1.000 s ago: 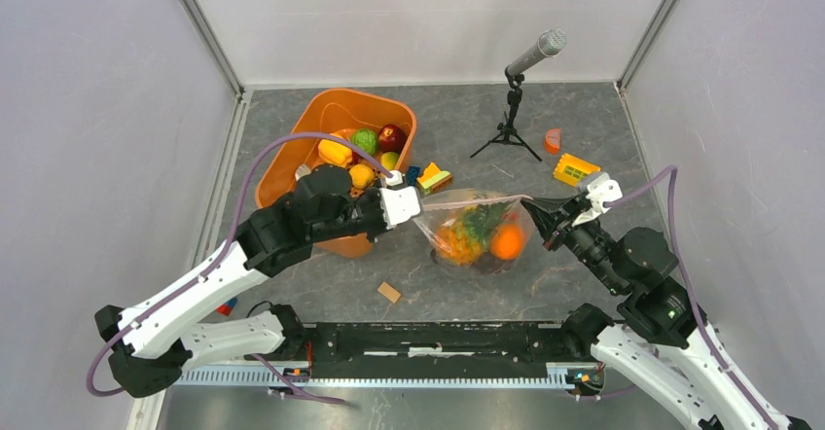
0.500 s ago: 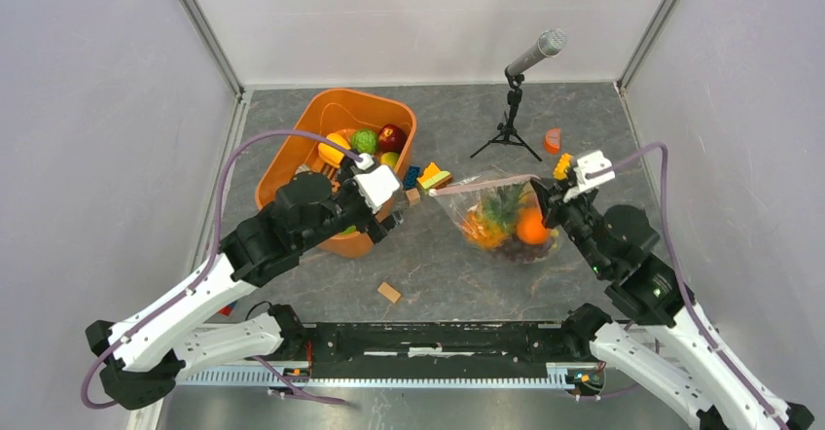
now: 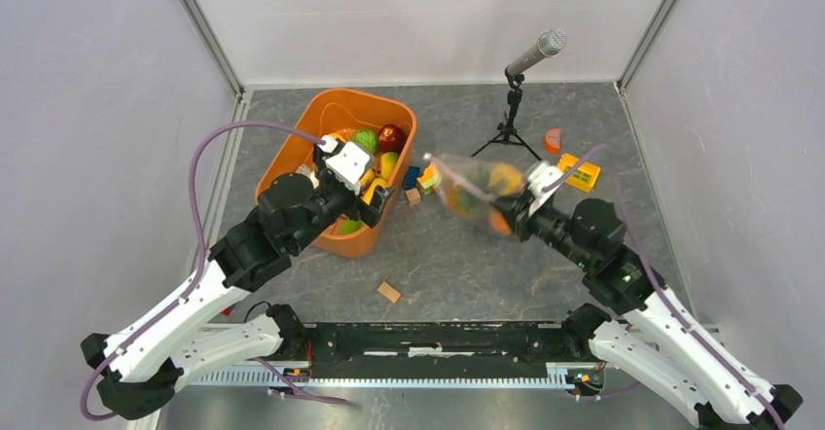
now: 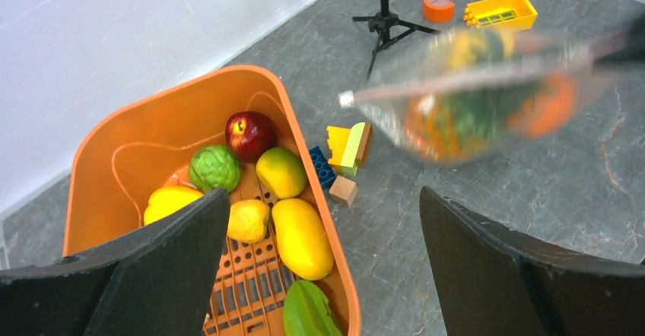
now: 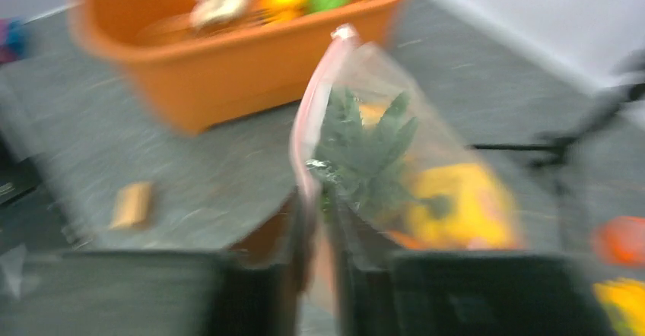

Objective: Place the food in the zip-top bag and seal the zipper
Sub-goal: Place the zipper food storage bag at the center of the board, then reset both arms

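The zip-top bag hangs blurred above the table, with a pineapple and orange and yellow food inside. My right gripper is shut on its edge, and the pink zipper runs up from between the jaws. The small white slider sits at the strip's far end. My left gripper hovers open and empty over the near right corner of the orange tub, apart from the bag. More food lies in the tub: a red apple, a green fruit and yellow mangoes.
A microphone on a tripod stands at the back. An orange piece and a yellow block lie at the right. Building blocks and a small wooden block lie beside the tub; another wooden block lies nearer.
My left gripper let go of the bag's left end, opened wide and drew back left over the tub. My right gripper swung the hanging bag right, then down and to the left.
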`<action>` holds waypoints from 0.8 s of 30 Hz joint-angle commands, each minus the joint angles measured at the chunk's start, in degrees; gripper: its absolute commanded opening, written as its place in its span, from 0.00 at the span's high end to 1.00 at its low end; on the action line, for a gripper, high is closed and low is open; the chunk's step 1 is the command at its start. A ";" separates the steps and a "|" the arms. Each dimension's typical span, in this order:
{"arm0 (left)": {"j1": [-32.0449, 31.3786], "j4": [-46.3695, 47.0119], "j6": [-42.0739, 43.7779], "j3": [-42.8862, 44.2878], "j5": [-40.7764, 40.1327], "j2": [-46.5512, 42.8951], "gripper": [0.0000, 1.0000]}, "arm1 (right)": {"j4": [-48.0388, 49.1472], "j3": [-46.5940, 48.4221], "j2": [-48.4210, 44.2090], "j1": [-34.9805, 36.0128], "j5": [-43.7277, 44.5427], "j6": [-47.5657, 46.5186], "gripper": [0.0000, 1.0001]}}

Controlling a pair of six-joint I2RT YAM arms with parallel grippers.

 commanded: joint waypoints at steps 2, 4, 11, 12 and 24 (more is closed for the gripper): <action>1.84 2.91 -5.77 -1.32 -1.46 -1.69 0.00 | 7.15 -12.24 -2.85 0.43 -36.83 8.55 0.46; 2.29 1.98 -6.51 -0.50 -0.17 -1.31 0.00 | 7.64 -12.21 -6.65 0.43 -35.59 8.49 0.23; 3.02 -1.27 -8.49 1.85 0.38 0.06 0.00 | 8.73 -8.29 -14.77 0.43 -13.27 7.76 0.06; 3.04 -2.09 -10.30 2.13 0.52 0.34 0.00 | 8.86 -8.28 -14.19 0.43 -13.47 8.00 0.06; 21.39 -10.95 -21.36 6.22 2.32 7.29 0.00 | 1.91 -9.90 -5.13 0.27 32.96 17.32 0.02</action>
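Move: The right hand holds the zipper food storage bag in mid-air, filled and swung out to its left and ahead. The middle of the board lies about 10 cm back, 6 cm left and some 22 cm below this hand; the yellow toy bricks are roughly 6 cm ahead and 13 cm left, and the small wooden block 18 cm back and 20 cm left. From the empty left hand, the board's middle is about 12 cm back and 15 cm right. Whip the right gripper back and down about 9 cm and some 5 cm left towards the board's middle, turning counter-clockwise and opening wide to let go of the bag. Then lift it clear about 11 cm, and swing it forward, right and down again, turning clockwise, fingers open. Ease the open left gripper some 4 cm left, forward and down, farther over the orange bin. ##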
